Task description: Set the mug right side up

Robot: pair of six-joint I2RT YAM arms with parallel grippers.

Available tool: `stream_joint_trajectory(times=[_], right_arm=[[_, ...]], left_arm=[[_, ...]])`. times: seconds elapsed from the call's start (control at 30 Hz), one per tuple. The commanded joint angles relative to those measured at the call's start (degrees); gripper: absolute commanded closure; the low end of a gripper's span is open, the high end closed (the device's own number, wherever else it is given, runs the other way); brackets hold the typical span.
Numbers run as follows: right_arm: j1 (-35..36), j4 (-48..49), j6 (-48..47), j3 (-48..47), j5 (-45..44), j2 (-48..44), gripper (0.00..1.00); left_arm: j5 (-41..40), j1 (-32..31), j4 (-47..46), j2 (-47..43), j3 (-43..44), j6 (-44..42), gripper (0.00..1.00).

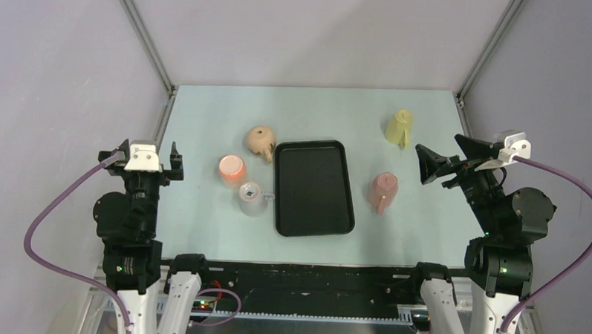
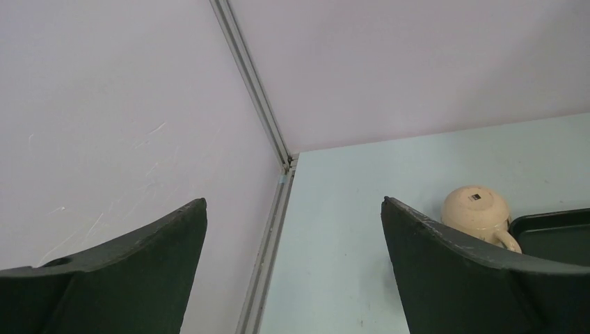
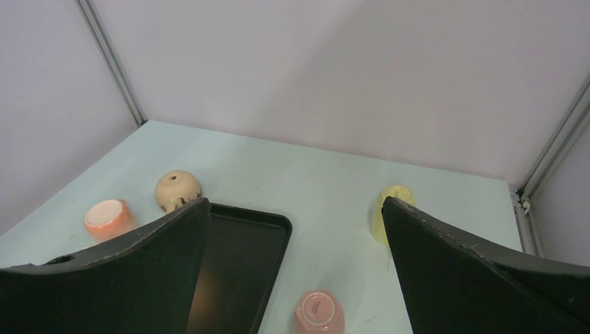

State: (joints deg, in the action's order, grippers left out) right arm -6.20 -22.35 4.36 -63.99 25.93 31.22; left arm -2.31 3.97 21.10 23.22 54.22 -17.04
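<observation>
Several mugs stand on the pale blue table. A pink mug [image 1: 383,190] sits upside down right of the black tray [image 1: 312,186]; its base ring shows in the right wrist view [image 3: 319,312]. A yellow mug [image 1: 401,127] stands at the back right, also upside down [image 3: 384,216]. Left of the tray are a beige mug [image 1: 260,140], base up, an orange mug [image 1: 232,169] and a grey mug [image 1: 252,199]. My left gripper [image 1: 149,148] is open and empty at the table's left edge. My right gripper [image 1: 446,151] is open and empty, above and right of the pink mug.
The tray is empty and also shows in the right wrist view [image 3: 243,257]. The left wrist view shows the beige mug [image 2: 474,209], the tray's corner [image 2: 556,233] and the back left wall corner. Walls with metal rails close in the table at the back and sides.
</observation>
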Motion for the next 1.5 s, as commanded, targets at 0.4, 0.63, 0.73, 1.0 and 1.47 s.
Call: stream_joint_trajectory(times=[0.4,0.63,0.73,1.0,1.47], right_arm=[[1.45,1.33,-12.68,3.85,2.61,1.14,0.0],[1.54,2.32,-16.0,9.69,3.9,0.65,0.0],[1.54,2.9,-15.74,11.36,2.18,1.33,0.0],[1.98,-0.54,-17.23,12.34,-0.17,8.8,0.0],[14.45,-14.74,-20.35,12.41,-11.64,20.8,0.0]], left_arm=[[9.22,-0.31,0.1,1.24,-2.05,-3.22,0.02],[13.14,-0.34,0.82,1.39,-7.57,-5.62,0.02],[13.85,-0.3,0.95,1.47,-10.29,-6.58,0.02],[17.62,-0.32,1.72,1.57,-15.2,-7.08,0.02],[16.63,-0.28,1.77,0.98,-18.0,-4.97,0.02]])
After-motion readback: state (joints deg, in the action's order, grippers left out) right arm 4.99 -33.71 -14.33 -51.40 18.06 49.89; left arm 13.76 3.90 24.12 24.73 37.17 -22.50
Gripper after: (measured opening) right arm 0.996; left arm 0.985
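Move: Under the high, open right hand the upside-down pink mug lies about 7 cm ahead, 2 cm to the left and some 38 cm down. The yellow mug is roughly 27 cm ahead and 3 cm right, the black tray's middle 7 cm ahead and 24 cm left. From the left hand the orange mug is about 11 cm ahead, 11 cm right and 35 cm below; the white mug 2 cm ahead, 18 cm right; the peach mug 21 cm ahead, 19 cm right. Dropping some 21 cm while reaching about 6 cm forward, the right hand comes in over the pink mug, its fingers tipping down roughly 35 degrees and its left side rolling lower. The left hand first eases right, then sinks about 15 cm towards the orange mug, tipping down and turning clockwise. Both grippers stay wide open and touch nothing. ##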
